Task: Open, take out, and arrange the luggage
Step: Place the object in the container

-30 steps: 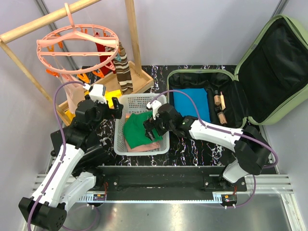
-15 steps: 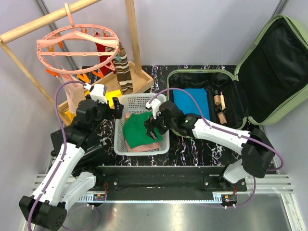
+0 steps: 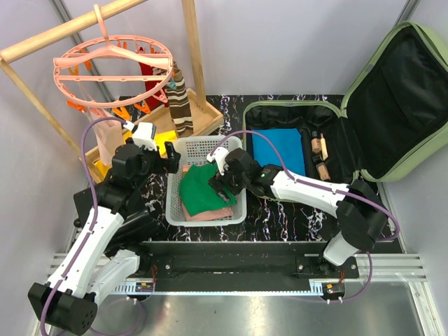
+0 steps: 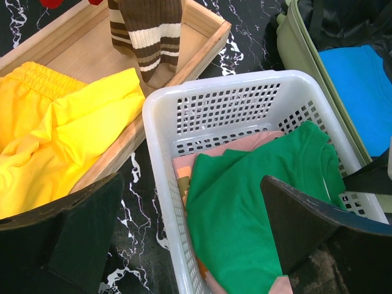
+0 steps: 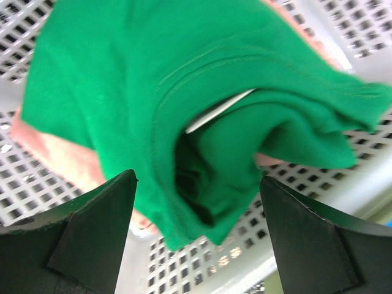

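The luggage (image 3: 402, 98), a light-green hard-shell suitcase, lies open at the right with its black-lined lid propped up; its green edge (image 4: 306, 67) shows in the left wrist view. A folded blue cloth (image 3: 276, 150) lies inside it. A green shirt (image 3: 203, 189) tops pink cloth in the white basket (image 3: 171, 189). My right gripper (image 3: 222, 180) hangs open over the basket's right side. A rolled fold of the green shirt (image 5: 122, 79) sits between the gripper's (image 5: 197, 179) fingers, untouched. My left gripper (image 4: 191, 180) is open above the basket's left rim (image 4: 160, 171).
A wooden tray (image 3: 210, 115) behind the basket holds yellow cloth (image 4: 55, 135). A brown striped sock (image 3: 180, 105) hangs over it from a wooden rack (image 3: 192, 42). A round pink clip hanger (image 3: 112, 70) hangs at the back left. Small bottles (image 3: 320, 148) lie in the suitcase.
My right gripper has shifted a little left and farther over the basket, and its jaws have narrowed slightly. The left arm has stayed put.
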`<act>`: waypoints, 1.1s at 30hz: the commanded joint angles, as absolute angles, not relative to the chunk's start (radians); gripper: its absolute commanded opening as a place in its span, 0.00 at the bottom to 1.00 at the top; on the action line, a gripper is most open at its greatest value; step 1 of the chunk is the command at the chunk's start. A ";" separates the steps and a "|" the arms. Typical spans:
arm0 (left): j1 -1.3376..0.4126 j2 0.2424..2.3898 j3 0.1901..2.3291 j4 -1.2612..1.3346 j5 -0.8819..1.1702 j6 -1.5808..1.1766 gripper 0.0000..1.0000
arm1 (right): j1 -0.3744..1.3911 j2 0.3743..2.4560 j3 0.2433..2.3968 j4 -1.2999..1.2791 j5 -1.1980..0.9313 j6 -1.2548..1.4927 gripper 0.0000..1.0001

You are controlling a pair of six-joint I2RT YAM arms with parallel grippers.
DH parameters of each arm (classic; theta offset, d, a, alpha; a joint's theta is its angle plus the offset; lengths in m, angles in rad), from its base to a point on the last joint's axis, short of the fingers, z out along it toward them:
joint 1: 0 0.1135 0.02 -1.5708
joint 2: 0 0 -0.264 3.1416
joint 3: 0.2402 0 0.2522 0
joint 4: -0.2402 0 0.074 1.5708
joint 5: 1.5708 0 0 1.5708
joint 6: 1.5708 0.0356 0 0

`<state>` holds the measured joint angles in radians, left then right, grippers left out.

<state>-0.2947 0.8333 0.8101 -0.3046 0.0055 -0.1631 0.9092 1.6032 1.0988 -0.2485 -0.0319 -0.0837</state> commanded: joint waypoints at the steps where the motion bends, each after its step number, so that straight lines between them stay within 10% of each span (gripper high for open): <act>1: -0.296 0.835 0.825 -0.268 0.028 -0.166 0.99 | 0.904 1.566 1.144 -0.229 0.044 -0.126 0.91; 15: -0.296 0.841 0.825 -0.268 0.038 -0.164 0.99 | 0.816 1.646 1.112 -0.109 -0.297 -0.110 0.84; 22: -0.296 0.828 0.825 -0.268 0.040 -0.164 0.99 | 0.798 1.647 1.158 -0.175 -0.518 -0.034 0.48; 26: -0.296 0.819 0.824 -0.265 0.048 -0.167 0.99 | 0.799 1.663 1.241 -0.299 -0.609 0.142 0.04; 33: -0.298 0.796 0.821 -0.264 0.057 -0.170 0.99 | 0.799 1.660 1.238 -0.305 -0.698 0.523 0.00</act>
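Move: The green cloth lies in the white basket, its middle about 4 cm to the right hand's left, level with the hand fore and aft, and some 3 cm lower. The pink cloth lies under it, about 4 cm left and 1 cm nearer; the basket's middle is 4 cm left and 3 cm ahead. The blue cloth in the suitcase is about 12 cm ahead and 19 cm right. From the left hand, the green cloth is some 10 cm right, 5 cm back and 17 cm below. The right fingers close fully from wide open, pinching the green cloth near its right-hand edge. The hand first eases about 2 cm forward, then draws roughly 6 cm back and 5 cm left, climbing near the end to some 4.5 cm above its start, while the wrist swings about 35 degrees until the fingers point left and down. ##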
